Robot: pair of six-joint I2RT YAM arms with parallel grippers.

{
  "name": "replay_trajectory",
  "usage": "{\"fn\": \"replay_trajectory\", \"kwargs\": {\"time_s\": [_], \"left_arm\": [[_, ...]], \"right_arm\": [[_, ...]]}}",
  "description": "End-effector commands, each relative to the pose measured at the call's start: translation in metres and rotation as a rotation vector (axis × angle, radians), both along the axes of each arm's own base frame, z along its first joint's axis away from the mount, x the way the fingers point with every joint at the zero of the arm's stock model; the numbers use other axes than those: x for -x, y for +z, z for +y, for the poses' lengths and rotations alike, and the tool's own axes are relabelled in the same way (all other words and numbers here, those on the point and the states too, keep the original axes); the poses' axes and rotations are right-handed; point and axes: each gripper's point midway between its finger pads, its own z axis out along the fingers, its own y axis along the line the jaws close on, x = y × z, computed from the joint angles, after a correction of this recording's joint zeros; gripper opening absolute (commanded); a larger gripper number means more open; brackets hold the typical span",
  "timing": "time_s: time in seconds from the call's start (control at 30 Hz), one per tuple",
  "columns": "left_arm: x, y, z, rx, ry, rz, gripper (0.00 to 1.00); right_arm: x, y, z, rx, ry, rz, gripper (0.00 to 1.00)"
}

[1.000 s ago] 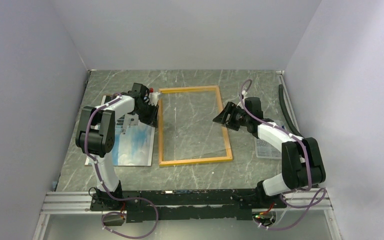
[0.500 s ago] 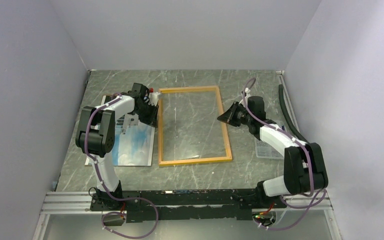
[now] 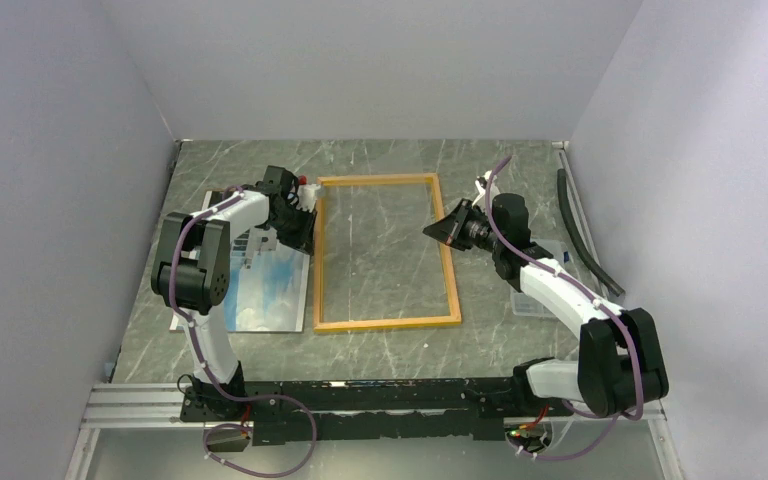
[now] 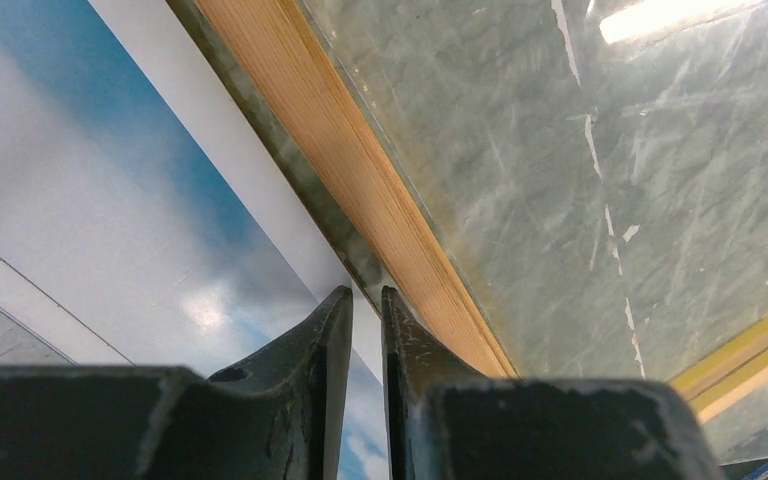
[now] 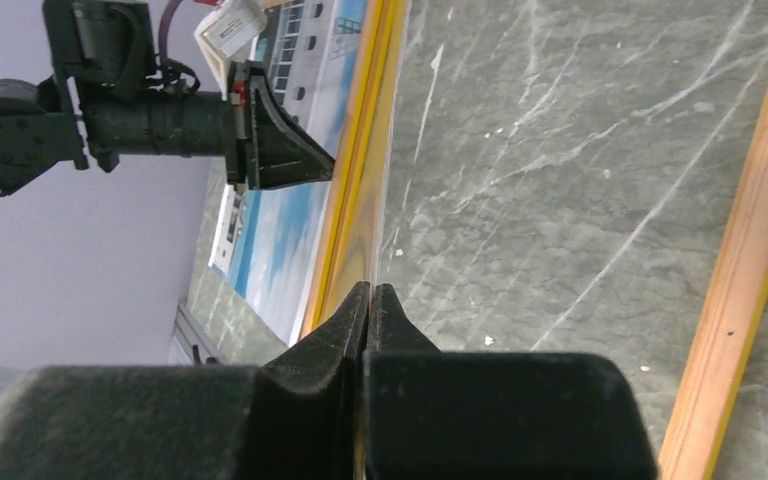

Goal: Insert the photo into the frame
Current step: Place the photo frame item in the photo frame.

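The frame [image 3: 385, 322] lies flat mid-table, wood-coloured side up, with the marbled table showing through its pane. The photo [image 3: 260, 290], a white building under blue sky, lies face up just left of it. My left gripper [image 3: 305, 238] points down at the photo's right margin [image 4: 260, 170], beside the frame's left rail [image 4: 340, 130]. Its fingers [image 4: 330, 330] stand a narrow gap apart, with the white margin showing between them. My right gripper [image 3: 432, 232] hangs shut over the frame just inside the right rail [image 5: 750, 250], holding the edge of the clear pane.
A clear plastic compartment box [image 3: 535, 295] lies on the table under my right forearm. A curved black strip [image 3: 580, 230] runs along the right wall. A small red-tipped piece [image 3: 305, 182] sits by the frame's far left corner. Walls close in the table on three sides.
My right gripper has shut and risen. The frame has shifted slightly to the left. The left arm has stayed in place.
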Motion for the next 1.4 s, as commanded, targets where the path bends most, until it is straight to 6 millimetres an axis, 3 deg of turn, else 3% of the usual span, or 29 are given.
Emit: {"fn": "replay_trajectory", "kwargs": {"time_s": [0.0, 0.13, 0.77, 1.03, 1.37], "left_arm": [[0.000, 0.004, -0.004, 0.005, -0.002, 0.003, 0.22], [0.001, 0.003, -0.005, 0.011, -0.003, 0.010, 0.21], [0.004, 0.001, -0.005, 0.016, -0.010, 0.018, 0.09], [0.011, -0.004, -0.005, 0.019, -0.012, 0.032, 0.03], [0.013, -0.004, -0.004, 0.020, -0.015, 0.031, 0.03]], "right_arm": [[0.005, 0.038, 0.011, -0.090, 0.017, -0.101, 0.00], [0.008, 0.050, 0.016, -0.089, 0.032, -0.133, 0.00], [0.014, 0.056, 0.046, -0.184, 0.056, -0.080, 0.00], [0.017, 0.075, 0.049, -0.267, 0.056, -0.101, 0.00], [0.018, 0.064, 0.053, -0.266, 0.070, -0.096, 0.00]]}}
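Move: The clear sheet is already pinched by its right edge in the raised right hand and slopes down to the frame's left bar. Its middle lies about 12 cm left, 3 ahead and 8 below; that bar is some 26 cm left, 4 ahead and 15 below, the right bar 8 cm to the right, 4 ahead, equally low. From the left hand the left bar is only 2 cm right, level ahead, the photo 16 cm left and 3 back. The clear sheet's right edge is carried up and left by the right hand, roughly 5 cm each way, towards and above the frame's left bar, drifting back a little as the wrist rolls about 15 degrees, left side rising; its fingers stay shut on the sheet. The left hand stays put and closes its slightly open fingers, their tips ending against the outer side of the left bar. ##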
